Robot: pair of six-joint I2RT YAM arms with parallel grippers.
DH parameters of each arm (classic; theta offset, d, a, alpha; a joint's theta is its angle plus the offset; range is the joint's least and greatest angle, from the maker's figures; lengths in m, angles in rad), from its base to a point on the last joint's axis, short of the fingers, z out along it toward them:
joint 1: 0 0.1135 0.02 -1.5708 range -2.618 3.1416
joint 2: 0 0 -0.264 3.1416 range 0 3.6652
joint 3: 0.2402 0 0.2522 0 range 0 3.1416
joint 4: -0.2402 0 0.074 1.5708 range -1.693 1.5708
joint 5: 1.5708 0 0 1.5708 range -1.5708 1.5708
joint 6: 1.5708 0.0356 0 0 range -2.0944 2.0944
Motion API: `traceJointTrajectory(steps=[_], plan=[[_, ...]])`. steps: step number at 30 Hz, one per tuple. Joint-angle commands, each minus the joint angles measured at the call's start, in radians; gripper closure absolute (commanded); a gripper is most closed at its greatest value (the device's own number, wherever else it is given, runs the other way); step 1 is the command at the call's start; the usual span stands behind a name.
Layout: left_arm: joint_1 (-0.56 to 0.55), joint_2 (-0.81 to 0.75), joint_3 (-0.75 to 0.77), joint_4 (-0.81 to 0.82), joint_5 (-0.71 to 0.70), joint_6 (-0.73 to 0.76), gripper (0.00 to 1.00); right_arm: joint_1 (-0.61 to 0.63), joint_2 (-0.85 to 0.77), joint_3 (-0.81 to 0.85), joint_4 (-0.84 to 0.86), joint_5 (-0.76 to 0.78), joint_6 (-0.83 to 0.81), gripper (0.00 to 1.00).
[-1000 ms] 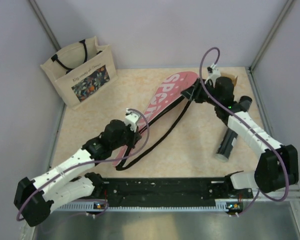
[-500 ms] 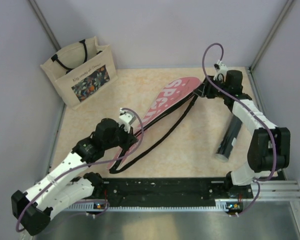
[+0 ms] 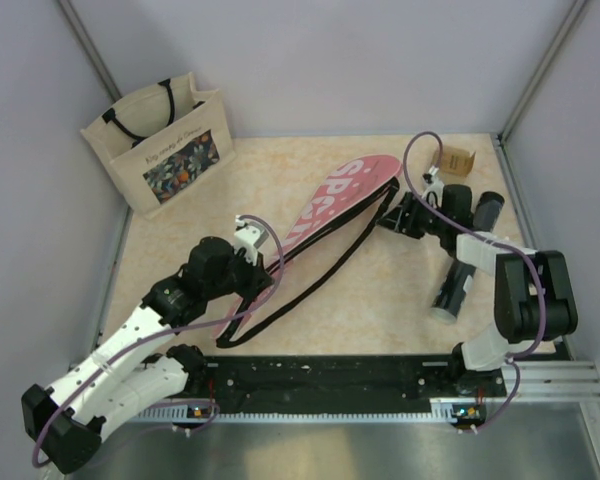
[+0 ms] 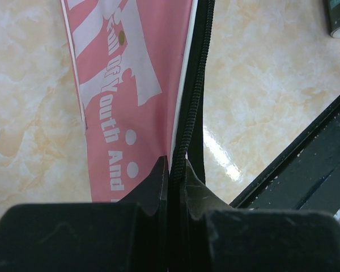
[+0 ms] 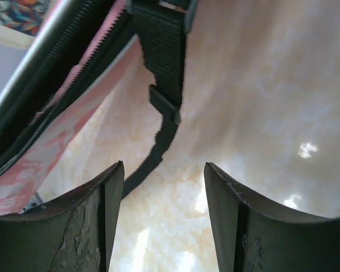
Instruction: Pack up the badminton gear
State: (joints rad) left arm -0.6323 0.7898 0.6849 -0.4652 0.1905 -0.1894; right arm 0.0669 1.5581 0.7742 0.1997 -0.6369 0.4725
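Note:
The long pink "SPORT" cover (image 3: 325, 205) is held up slantwise over the table, its black strap (image 3: 310, 275) looping along its right side. My left gripper (image 3: 252, 272) is at the cover's near end. In the left wrist view this gripper (image 4: 174, 170) is shut on the cover's black zipper edge (image 4: 195, 85). My right gripper (image 3: 395, 215) hangs just right of the cover's far end. Its jaws (image 5: 163, 175) are open over bare table, with the strap (image 5: 164, 51) and the pink cover (image 5: 62, 119) ahead of them. A dark tube (image 3: 456, 285) lies under the right arm.
A beige tote bag with a floral print (image 3: 165, 140) stands at the back left corner. A small brown cardboard box (image 3: 458, 158) sits at the back right. Purple walls close in the table on three sides.
My right gripper has pulled back from the cover's far tip toward me, and its jaws have opened wider. The left gripper stays shut on the zipper edge and has barely shifted.

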Motion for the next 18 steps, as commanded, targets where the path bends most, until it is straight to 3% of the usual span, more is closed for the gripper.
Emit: traceJointTrajectory(steps=[1,6,10,16,18], plan=[[0.009,-0.011,0.025,0.099,0.026,-0.051,1.00,-0.009,0.022,-0.038,0.295,-0.107,0.121,0.42],[0.014,-0.001,0.015,0.114,0.030,-0.070,1.00,0.005,0.066,-0.102,0.581,-0.187,0.283,0.44],[0.019,0.003,0.004,0.137,0.049,-0.091,1.00,0.025,0.091,-0.116,0.704,-0.207,0.365,0.45],[0.023,0.022,-0.019,0.145,0.037,-0.082,1.00,0.031,0.004,-0.121,0.770,-0.222,0.483,0.74],[0.028,0.032,-0.033,0.145,0.030,-0.071,1.00,0.043,-0.055,-0.098,0.715,-0.170,0.488,0.77]])
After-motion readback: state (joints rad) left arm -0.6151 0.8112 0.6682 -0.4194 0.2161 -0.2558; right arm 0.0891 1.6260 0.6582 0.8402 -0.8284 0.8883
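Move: The zip edge of the pink racket bag lies about 5 cm left of the right hand, 3 cm ahead and roughly 4 cm above it. The upper strap end, at the bag's far corner, is some 9 cm ahead and 3 cm right of this hand; the small box is about 17 cm ahead and 20 cm right. From the left hand, still pinching the zip edge near the bag's close end, that same stretch of edge lies some 21 cm ahead, 26 cm right and a little lower. Lift the open right gripper about 6 cm and carry it some 4 cm left towards the bag's zip edge, leftward first and then more steeply up. Roll it about 20 degrees, left side rising, and late in the climb narrow the fingers from over half open to about a quarter. Keep the left gripper nearly still, its pinch on the zip edge held. ##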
